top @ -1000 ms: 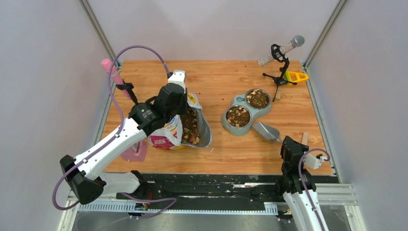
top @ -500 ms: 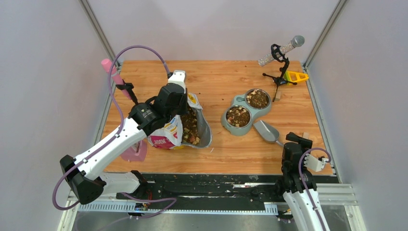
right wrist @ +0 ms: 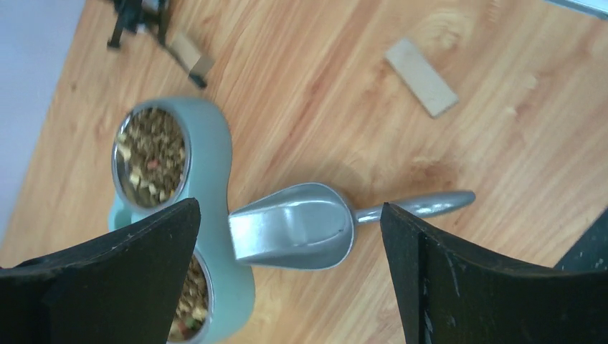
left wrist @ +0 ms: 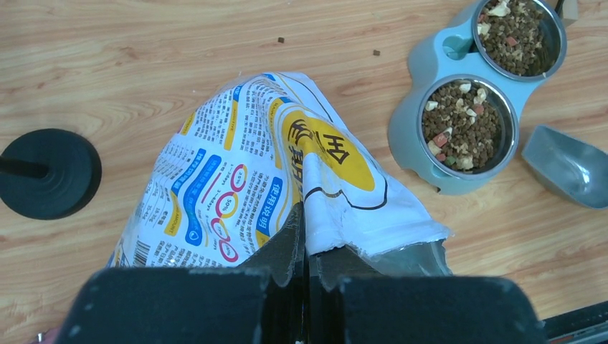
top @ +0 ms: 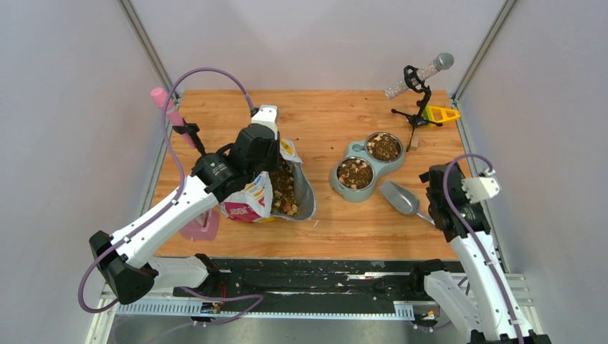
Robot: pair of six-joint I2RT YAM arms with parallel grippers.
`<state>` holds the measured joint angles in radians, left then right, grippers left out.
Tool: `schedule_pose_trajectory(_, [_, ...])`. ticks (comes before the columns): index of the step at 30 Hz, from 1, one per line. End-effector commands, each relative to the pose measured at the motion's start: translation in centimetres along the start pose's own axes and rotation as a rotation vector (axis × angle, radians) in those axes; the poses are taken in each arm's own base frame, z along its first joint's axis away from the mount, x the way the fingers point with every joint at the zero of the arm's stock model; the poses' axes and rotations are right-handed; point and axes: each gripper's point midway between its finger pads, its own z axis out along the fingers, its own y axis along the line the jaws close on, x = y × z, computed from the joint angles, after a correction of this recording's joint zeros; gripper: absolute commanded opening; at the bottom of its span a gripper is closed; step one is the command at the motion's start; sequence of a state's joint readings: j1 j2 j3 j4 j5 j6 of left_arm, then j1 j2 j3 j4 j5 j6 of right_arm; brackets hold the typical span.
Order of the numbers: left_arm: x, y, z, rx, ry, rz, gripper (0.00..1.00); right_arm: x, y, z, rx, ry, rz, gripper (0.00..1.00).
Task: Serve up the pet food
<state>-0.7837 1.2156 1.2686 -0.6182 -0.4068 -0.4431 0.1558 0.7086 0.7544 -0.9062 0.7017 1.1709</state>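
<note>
Brown pet food fills both steel bowls (top: 355, 173) (left wrist: 462, 125) (right wrist: 150, 158) of a teal double feeder (top: 349, 150), and more lies inside the open cartoon bag (top: 285, 188). My left gripper (left wrist: 307, 236) is shut on the bag's torn top edge (left wrist: 337, 215), holding it up at centre-left of the table. A grey scoop (top: 398, 196) (right wrist: 294, 226) lies empty on the wood just right of the feeder. My right gripper (right wrist: 290, 208) hovers above the scoop with its jaws wide open and nothing between them.
A microphone on a black stand (top: 419, 75) and a yellow piece (top: 441, 113) sit at the far right corner. A pink-topped stand (top: 168, 107) rises at the left edge, its round base (left wrist: 50, 172) beside the bag. A small wooden block (right wrist: 421, 67) lies near the scoop.
My right gripper opened wide and rose away from the scoop's handle, swinging toward the far right. The scoop stays on the table. The left arm and bag have not moved.
</note>
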Motion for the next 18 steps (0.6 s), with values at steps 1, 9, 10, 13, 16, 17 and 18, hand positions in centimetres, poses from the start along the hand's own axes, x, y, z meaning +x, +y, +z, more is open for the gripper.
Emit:
schedule_pose_trajectory(1, [-6.3, -1.8, -2.2, 0.088, -0.186, -0.073, 0.00, 1.1, 7.2, -2.3, -0.393, 0.106, -0.432, 1.00])
schedule_pose_trajectory(9, [-5.7, -2.9, -2.5, 0.158, -0.153, -0.032, 0.00, 7.5, 16.3, -21.1, -1.994, 0.037, -0.883, 1.00])
schedule_pose_trajectory(10, [-5.5, -2.9, -2.7, 0.165, -0.138, -0.021, 0.00, 8.6, 16.1, -21.7, -2.102, 0.031, -0.969, 1.00])
schedule_pose_trajectory(13, [-4.8, -3.7, -3.1, 0.226, -0.105, 0.026, 0.00, 11.8, 16.8, -21.8, -2.303, -0.071, -1.288, 1.00])
schedule_pose_trajectory(16, [-4.1, -5.0, -4.1, 0.320, -0.069, 0.057, 0.00, 15.3, 17.9, -20.1, -2.383, 0.046, -1.440, 1.00])
schedule_pose_trajectory(17, [-3.8, -5.1, -4.4, 0.332, -0.056, 0.063, 0.00, 15.7, 18.4, -20.2, -2.432, 0.068, -1.453, 1.00])
schedule_pose_trajectory(18, [-3.8, -5.4, -4.9, 0.358, -0.050, 0.067, 0.00, 16.0, 18.7, -20.5, -2.473, 0.113, -1.450, 0.99])
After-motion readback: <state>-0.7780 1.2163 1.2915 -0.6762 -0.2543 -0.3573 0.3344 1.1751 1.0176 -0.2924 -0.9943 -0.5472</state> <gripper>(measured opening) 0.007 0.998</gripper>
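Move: Some 38 cm to the right hand's left lies the pet food bag's open mouth, about 2 cm farther out and a little lower. The dropped scoop's middle is roughly 5 cm left, 2 cm ahead and 10 cm below this hand; the near bowl is about 20 cm left and 12 ahead, the far bowl 11 left and 20 ahead, both some 8 below. From the left hand, still pinching the rim, the mouth is about 5 cm back, 3 right and 10 below. Sweeping fast to the left, the empty right hand leaves the scoop and travels about 29 cm past the bowls towards the bag's mouth, climbing some 10 cm mostly on the way. Its wrist swings far round counter-clockwise, well over 90 degrees, so the wide-open fingers come to face the bag. The left hand keeps its pinch on the rim, easing about 2 cm back and turning slightly clockwise. ##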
